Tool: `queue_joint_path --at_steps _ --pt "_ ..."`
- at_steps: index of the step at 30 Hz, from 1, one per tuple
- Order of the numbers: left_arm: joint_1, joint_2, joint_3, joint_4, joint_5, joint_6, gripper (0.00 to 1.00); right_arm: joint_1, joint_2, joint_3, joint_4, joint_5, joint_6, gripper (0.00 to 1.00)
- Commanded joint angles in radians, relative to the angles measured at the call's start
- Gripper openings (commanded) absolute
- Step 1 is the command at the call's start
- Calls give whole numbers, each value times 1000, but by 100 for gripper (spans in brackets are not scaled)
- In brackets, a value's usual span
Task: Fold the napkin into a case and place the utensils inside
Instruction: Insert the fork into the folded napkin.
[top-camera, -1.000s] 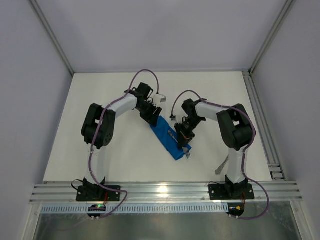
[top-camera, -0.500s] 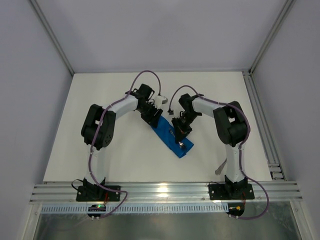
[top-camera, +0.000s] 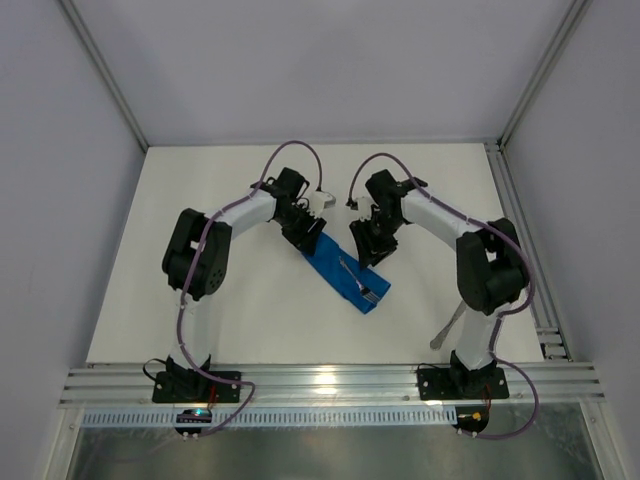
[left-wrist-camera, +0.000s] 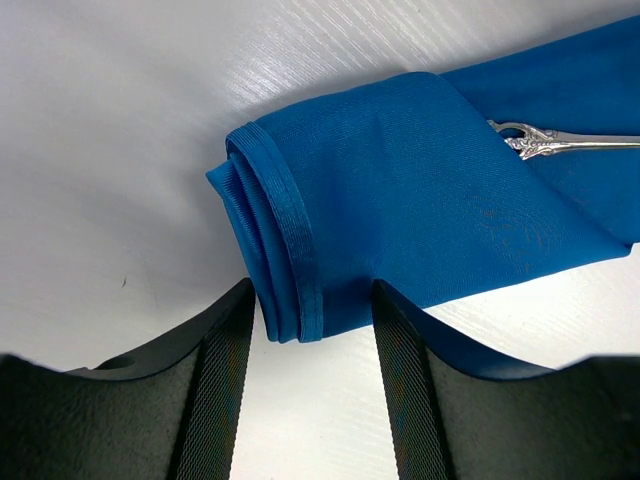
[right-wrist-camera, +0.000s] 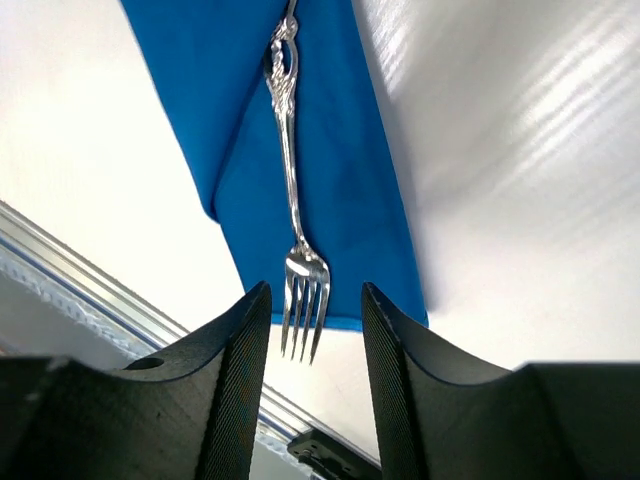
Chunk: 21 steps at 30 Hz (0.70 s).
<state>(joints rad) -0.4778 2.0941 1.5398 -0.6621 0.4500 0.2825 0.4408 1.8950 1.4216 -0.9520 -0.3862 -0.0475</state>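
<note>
The blue napkin (top-camera: 340, 270) lies folded into a narrow case, slanting from upper left to lower right. A silver fork (top-camera: 357, 281) rests along it, tines sticking out past the near end (right-wrist-camera: 303, 300). My right gripper (top-camera: 368, 249) hovers open just behind the fork, nothing between its fingers (right-wrist-camera: 315, 288). My left gripper (top-camera: 308, 237) stands open at the case's far end. Its fingers straddle the folded edge (left-wrist-camera: 285, 250), and the right one rests over the cloth. The fork's ornate handle (left-wrist-camera: 560, 144) shows on the cloth there. A second utensil (top-camera: 445, 328) lies by the right arm's base.
The white table (top-camera: 240, 300) is ringed by grey walls. An aluminium rail (top-camera: 330, 385) runs along the near edge and another rail (top-camera: 530, 270) down the right side.
My right gripper has opened and let go of the fork, then drawn back toward the far side. The fork now lies on the napkin. The left gripper has stayed put.
</note>
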Motion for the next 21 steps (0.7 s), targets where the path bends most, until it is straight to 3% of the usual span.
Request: queue_joint_path --at_steps 1,4,9,12,13,21 --pt "-4 -58 0 18 -10 20 53 13 -161 -90 15 105 46 45" --pt "-4 -66 2 16 -11 23 55 58 -276 -223 62 193 110 45" --pt "-4 -77 0 4 -14 32 56 76 -422 -422 185 185 305 42" --pt "-4 -78 -6 1 -11 30 56 67 -508 -521 303 179 478 25" --pt "-4 -78 -9 1 -10 29 56 65 -531 -545 332 191 602 24" --pt "-4 -95 -29 21 0 24 56 64 -772 -838 608 302 1053 18"
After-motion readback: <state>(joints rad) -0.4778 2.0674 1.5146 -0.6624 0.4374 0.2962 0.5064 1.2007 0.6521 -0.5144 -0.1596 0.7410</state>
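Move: The fork lies half tucked into the folded napkin. Its tines are about 7 cm back from the open right gripper, 1 cm to its right and roughly 5 cm below. The napkin's middle is some 4 cm to that gripper's left and 2 cm back, with the other utensil about 16 cm to its right and 12 cm back. From the left gripper, the tines are some 12 cm to the right and 10 cm back. Bring the empty right gripper back about 9 cm and some 3 cm to the right, lifting it a couple of centimetres at first and then sinking to just under its starting height beside the fork's tines. Over the later part, turn it about 40 degrees clockwise and narrow the half-open fingers to a small gap. Stop just short of the tines, without any visible touch. ##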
